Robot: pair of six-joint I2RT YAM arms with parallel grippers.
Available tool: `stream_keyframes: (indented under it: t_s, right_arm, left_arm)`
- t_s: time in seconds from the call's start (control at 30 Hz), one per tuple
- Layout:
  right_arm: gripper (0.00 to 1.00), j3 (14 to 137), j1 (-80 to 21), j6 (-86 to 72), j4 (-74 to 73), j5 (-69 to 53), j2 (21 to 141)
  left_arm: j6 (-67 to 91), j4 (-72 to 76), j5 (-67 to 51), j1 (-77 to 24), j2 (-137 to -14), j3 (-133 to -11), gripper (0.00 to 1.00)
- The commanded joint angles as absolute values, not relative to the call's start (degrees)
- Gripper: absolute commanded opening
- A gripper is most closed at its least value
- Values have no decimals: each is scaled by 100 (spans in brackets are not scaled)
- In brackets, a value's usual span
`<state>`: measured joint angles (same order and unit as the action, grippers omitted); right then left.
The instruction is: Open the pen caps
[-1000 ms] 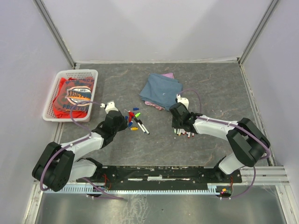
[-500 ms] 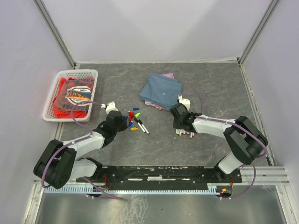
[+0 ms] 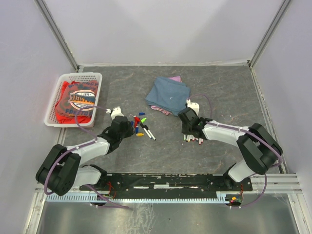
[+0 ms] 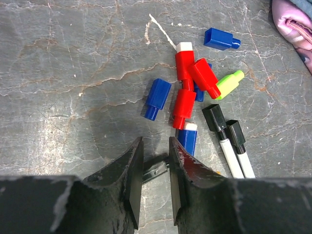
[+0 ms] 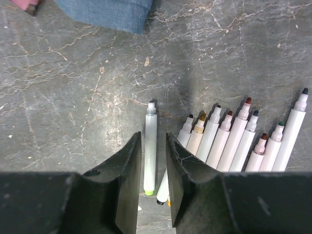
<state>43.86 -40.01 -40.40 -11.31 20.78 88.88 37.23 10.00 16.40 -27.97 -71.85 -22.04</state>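
Loose pen caps (image 4: pixel 185 63) in red, blue and light green lie in a cluster ahead of my left gripper (image 4: pixel 155 146). Its jaws stand a little apart, open, with a dark cap (image 4: pixel 156 170) on the table between the tips. Two pens with black caps (image 4: pixel 220 134) lie to the right. In the top view this cluster (image 3: pixel 138 124) is just right of the left gripper (image 3: pixel 129 126). My right gripper (image 5: pixel 153 139) is open, astride an uncapped pen with a green end (image 5: pixel 150 146) that lies on the table. Several uncapped pens (image 5: pixel 234 141) lie in a row to its right.
A folded blue cloth (image 3: pixel 168 95) over something pink lies at the back centre, its edge (image 5: pixel 107 14) just ahead of the right gripper. A white basket (image 3: pixel 53 109) holding a red shirt stands at the far left. Grey walls enclose the table.
The right jaws have spread apart over the green-ended pen, which now lies free. The left jaws have widened slightly. Both arms have hardly shifted.
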Motion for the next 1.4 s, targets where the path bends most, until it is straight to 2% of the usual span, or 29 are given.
stream_keyframes:
  t_s: [0.0, 0.3, 0.73, 1.03, 1.37]
  right_arm:
    - [34, 4364, -4112, -3741, -971, 2156, 8394]
    - [35, 4595, -4600, -3191, -537, 1853, 8138]
    - [37, 5778, -5272, -2796, -263, 987, 9495]
    - [37, 6467, -5457, -2757, -356, 862, 10347]
    - [37, 6722, -5506, -2742, -384, 849, 10780]
  left_arm:
    - [3463, 1256, 1723, -2841, -7226, -2368, 34]
    - [3494, 1224, 1757, -2898, -7093, -2399, 34]
    - [3541, 1072, 1838, -2931, -6514, -2372, 35]
    - [3654, 1116, 1728, -2936, -6344, -2321, 35]
    - [3682, 1168, 1690, -2940, -6301, -2286, 34]
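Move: The nearer of the two black-capped pens, the one still to be fetched, lies about 19 cm to the right hand's left, 1 cm ahead and 1 cm lower. Its black-capped twin is 2 cm farther left of it and 1 cm farther out. The yellow cap is some 24 cm left of the right hand and level with it, while the just-laid lime pen lies right under these fingers. From the left hand, the nearer pen is about 10 cm to the right, level with it, 1 cm below. Off the lime pen, now lying in the row, the right hand lifts some 5 cm and swings about 18 cm left, turning 30 degrees counter-clockwise to line up with the nearer black-capped pen. It then sinks again to hover low over that pen's white barrel, fingers staying partly open. From the loose black cap the left hand rises about 4 cm, its fingers still parted. ##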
